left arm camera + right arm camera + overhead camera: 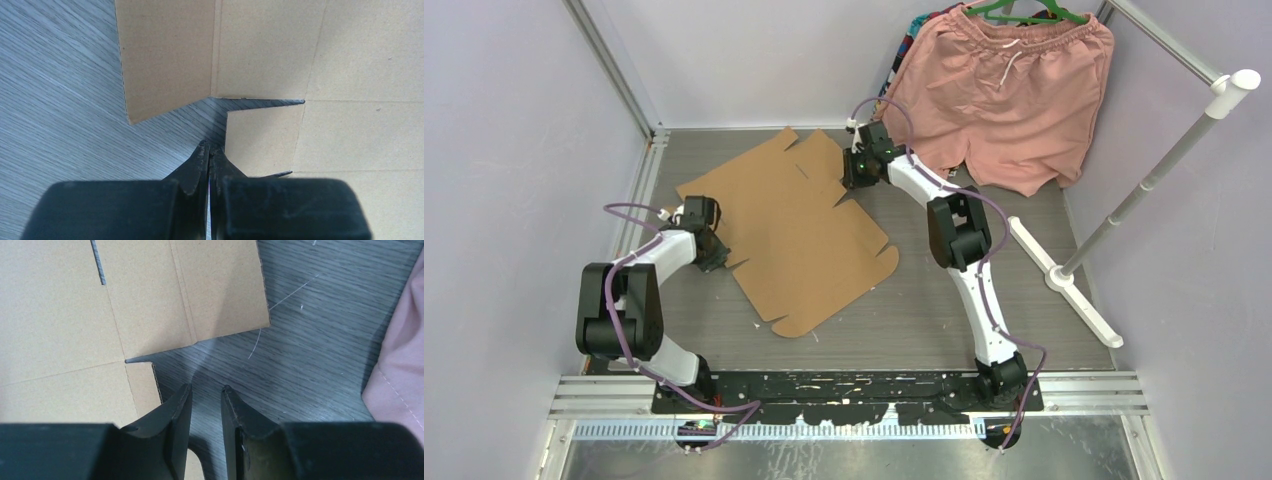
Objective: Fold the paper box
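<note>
The paper box (794, 230) is a flat brown cardboard sheet with flaps and notches, lying unfolded on the grey table. My left gripper (714, 250) is shut at the sheet's left edge. In the left wrist view its tips (209, 147) sit beside a notch between two flaps of the sheet (350, 60), with nothing between them. My right gripper (856, 178) is at the sheet's far right edge. Its fingers (206, 389) stand a little open over bare table, next to a flap (225, 290), and hold nothing.
Pink shorts (1004, 90) hang on a green hanger at the back right, their hem close to my right gripper and seen at the right wrist view's edge (400, 365). A white rack pole (1144, 190) and its foot (1074, 290) stand on the right. Metal frame rails border the table.
</note>
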You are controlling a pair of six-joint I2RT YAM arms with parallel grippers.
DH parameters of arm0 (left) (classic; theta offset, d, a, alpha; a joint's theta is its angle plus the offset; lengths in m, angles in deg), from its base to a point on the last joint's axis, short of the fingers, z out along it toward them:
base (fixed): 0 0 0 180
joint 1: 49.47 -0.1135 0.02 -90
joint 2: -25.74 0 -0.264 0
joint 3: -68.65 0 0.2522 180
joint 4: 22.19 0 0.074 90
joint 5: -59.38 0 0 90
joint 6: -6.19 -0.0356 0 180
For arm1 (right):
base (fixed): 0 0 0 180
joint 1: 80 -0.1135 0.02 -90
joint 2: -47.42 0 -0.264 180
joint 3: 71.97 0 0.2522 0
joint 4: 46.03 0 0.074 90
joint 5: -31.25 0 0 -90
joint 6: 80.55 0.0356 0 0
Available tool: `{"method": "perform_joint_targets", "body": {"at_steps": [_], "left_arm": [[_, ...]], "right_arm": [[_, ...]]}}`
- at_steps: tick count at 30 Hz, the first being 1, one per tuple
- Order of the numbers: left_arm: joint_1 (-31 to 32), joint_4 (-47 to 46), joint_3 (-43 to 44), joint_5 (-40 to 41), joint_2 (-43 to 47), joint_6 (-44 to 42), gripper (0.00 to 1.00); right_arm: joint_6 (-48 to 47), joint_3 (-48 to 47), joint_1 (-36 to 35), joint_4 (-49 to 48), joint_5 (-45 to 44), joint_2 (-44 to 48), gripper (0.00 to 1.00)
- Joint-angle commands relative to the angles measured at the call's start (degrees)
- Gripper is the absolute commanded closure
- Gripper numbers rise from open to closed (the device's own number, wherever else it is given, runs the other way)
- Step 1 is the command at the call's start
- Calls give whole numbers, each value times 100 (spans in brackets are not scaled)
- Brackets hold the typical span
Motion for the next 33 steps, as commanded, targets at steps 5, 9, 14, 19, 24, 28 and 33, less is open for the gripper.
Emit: {"method": "perform_joint_targets", "body": {"at_steps": [5,9,14,19,24,28,33], "left_arm": [[-18,-317,297,-203,319,118,100],[-18,-249,390,-225,372,83,100],[-9,-238,472,-292,336,45,100],[-5,-300,558,-416,189,39,100],[42,-332,683,-441,9,-10,100],[112,-330,800,-471,-216,-55,100],[204,-366,903,-489,-453,-94,100]], "right_arm": [[-236,213,-105,-78,46,497,66],[-309,213,-155,-67,-6,550,65],[-415,209,-217,-58,-70,607,65],[-514,213,-281,-44,-143,680,65],[-606,214,-320,-5,-230,737,65],[-658,237,-348,27,-285,767,65],[-678,332,-367,0,-312,801,65]]}}
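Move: The left hand's shut fingertips are low at the outer edge of the left small tab, whose middle is about 2 cm ahead, 2 cm right and level. From the left hand, the cut beyond that tab is about 4 cm straight ahead, and the cut below it 1 cm ahead and 4 cm right. The right hand's part-open fingers have the right small tab about 2 cm back, 2 cm left and 2 cm below. From the right hand, the left small tab is some 18 cm back and 23 cm left. With its fingers kept shut, the left hand goes forward about 4 cm and some 2 cm right, in under the left small tab and towards its crease, rising about 3 cm to lever the tab up and inward, then dipping about 1 cm at the end. The right hand, fingers still part-open, eases about 2 cm back and 1.5 cm left while turning a few degrees counter-clockwise, its left finger keeping against the edge of the right small tab and pushing the cardboard back and left. ##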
